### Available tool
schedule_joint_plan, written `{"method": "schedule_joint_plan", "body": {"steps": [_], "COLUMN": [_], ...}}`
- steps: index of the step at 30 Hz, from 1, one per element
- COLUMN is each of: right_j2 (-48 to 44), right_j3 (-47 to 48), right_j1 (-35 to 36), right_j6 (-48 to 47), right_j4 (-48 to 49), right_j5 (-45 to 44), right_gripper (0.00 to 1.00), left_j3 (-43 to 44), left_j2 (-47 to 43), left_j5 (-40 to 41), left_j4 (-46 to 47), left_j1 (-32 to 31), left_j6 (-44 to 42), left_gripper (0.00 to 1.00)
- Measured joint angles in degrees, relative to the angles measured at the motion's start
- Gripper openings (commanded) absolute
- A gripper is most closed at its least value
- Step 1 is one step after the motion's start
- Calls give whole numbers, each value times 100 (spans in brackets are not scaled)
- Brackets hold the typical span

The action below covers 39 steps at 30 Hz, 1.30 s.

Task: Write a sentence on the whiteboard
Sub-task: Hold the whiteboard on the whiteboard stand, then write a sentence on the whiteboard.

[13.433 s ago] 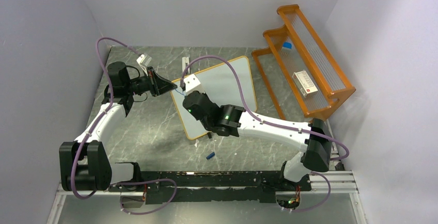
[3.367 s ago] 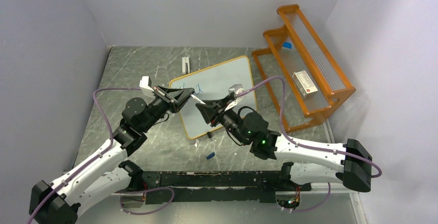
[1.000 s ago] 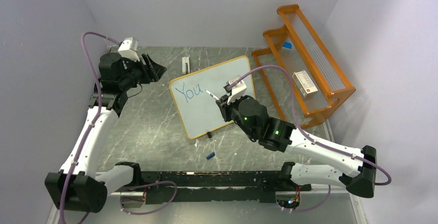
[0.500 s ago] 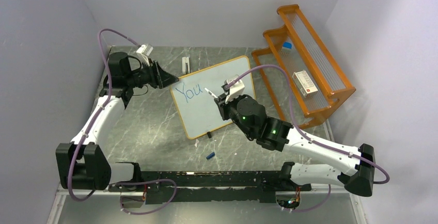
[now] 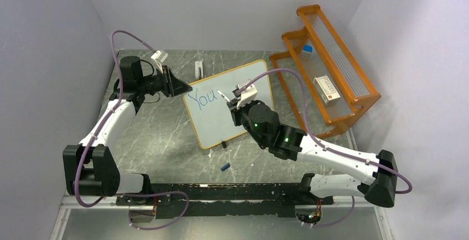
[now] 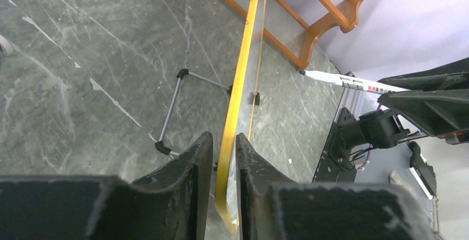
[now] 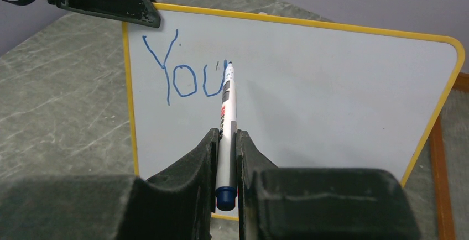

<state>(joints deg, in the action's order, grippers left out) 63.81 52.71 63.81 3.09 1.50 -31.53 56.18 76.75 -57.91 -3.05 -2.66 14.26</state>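
Observation:
The whiteboard (image 5: 213, 123) stands tilted on the table, with "You" (image 5: 200, 99) written in blue near its top left. My left gripper (image 5: 187, 89) is at the board's upper left corner. In the left wrist view its fingers (image 6: 223, 136) pinch the yellow frame (image 6: 243, 74) edge-on. My right gripper (image 5: 234, 104) is shut on a white marker (image 5: 223, 96) with a blue end. In the right wrist view the marker (image 7: 227, 113) points at the whiteboard (image 7: 332, 85), its tip just right of the "u" (image 7: 213, 82).
An orange wooden rack (image 5: 332, 63) stands at the back right, holding a white box (image 5: 325, 89) and a small blue item (image 5: 307, 48). A blue cap (image 5: 225, 167) lies on the table in front of the board. A small white object (image 5: 198, 67) lies behind it. The board's wire leg (image 6: 171, 107) props it from behind.
My left gripper is back at the board's upper left corner and closing on its frame. The right gripper with the marker has shifted slightly right.

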Motion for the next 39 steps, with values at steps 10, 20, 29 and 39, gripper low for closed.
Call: {"method": "schedule_joint_plan", "body": {"steps": [10, 20, 29, 39], "right_j2": [439, 614, 745, 960], "right_j3": [0, 9, 142, 254], "right_j1": [0, -9, -55, -120], "right_j6": [-96, -203, -214, -210], "right_j4": [221, 380, 433, 415], "right_j5": [-271, -415, -431, -428], "right_gripper": [0, 0, 0, 0], "left_j3": [0, 33, 35, 35], "left_j2": [15, 15, 15, 15], "left_j5": [-332, -378, -409, -426], "left_j4": [-37, -221, -275, -275], "left_j1": [-4, 13, 33, 44], "left_j6": [-310, -577, -640, -647], "left_gripper": [5, 5, 5, 5]}}
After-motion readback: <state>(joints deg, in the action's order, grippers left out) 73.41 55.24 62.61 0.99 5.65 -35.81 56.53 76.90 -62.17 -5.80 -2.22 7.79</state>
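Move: The whiteboard's upper left corner is already between the left hand's open finger pads, about 1 cm below the hand point; "You" is about 5 cm to this hand's right, 2 cm back and 5 cm below. From the right hand, which holds the marker, the blank spot beside "You" is about 9 cm ahead, 5 cm left and 3 cm lower; "You" is about 7 cm ahead, 11 cm left and 5 cm lower. Left fingers shut on the whiteboard's corner; right hand carries the marker 3 cm forward and 2 cm down. ##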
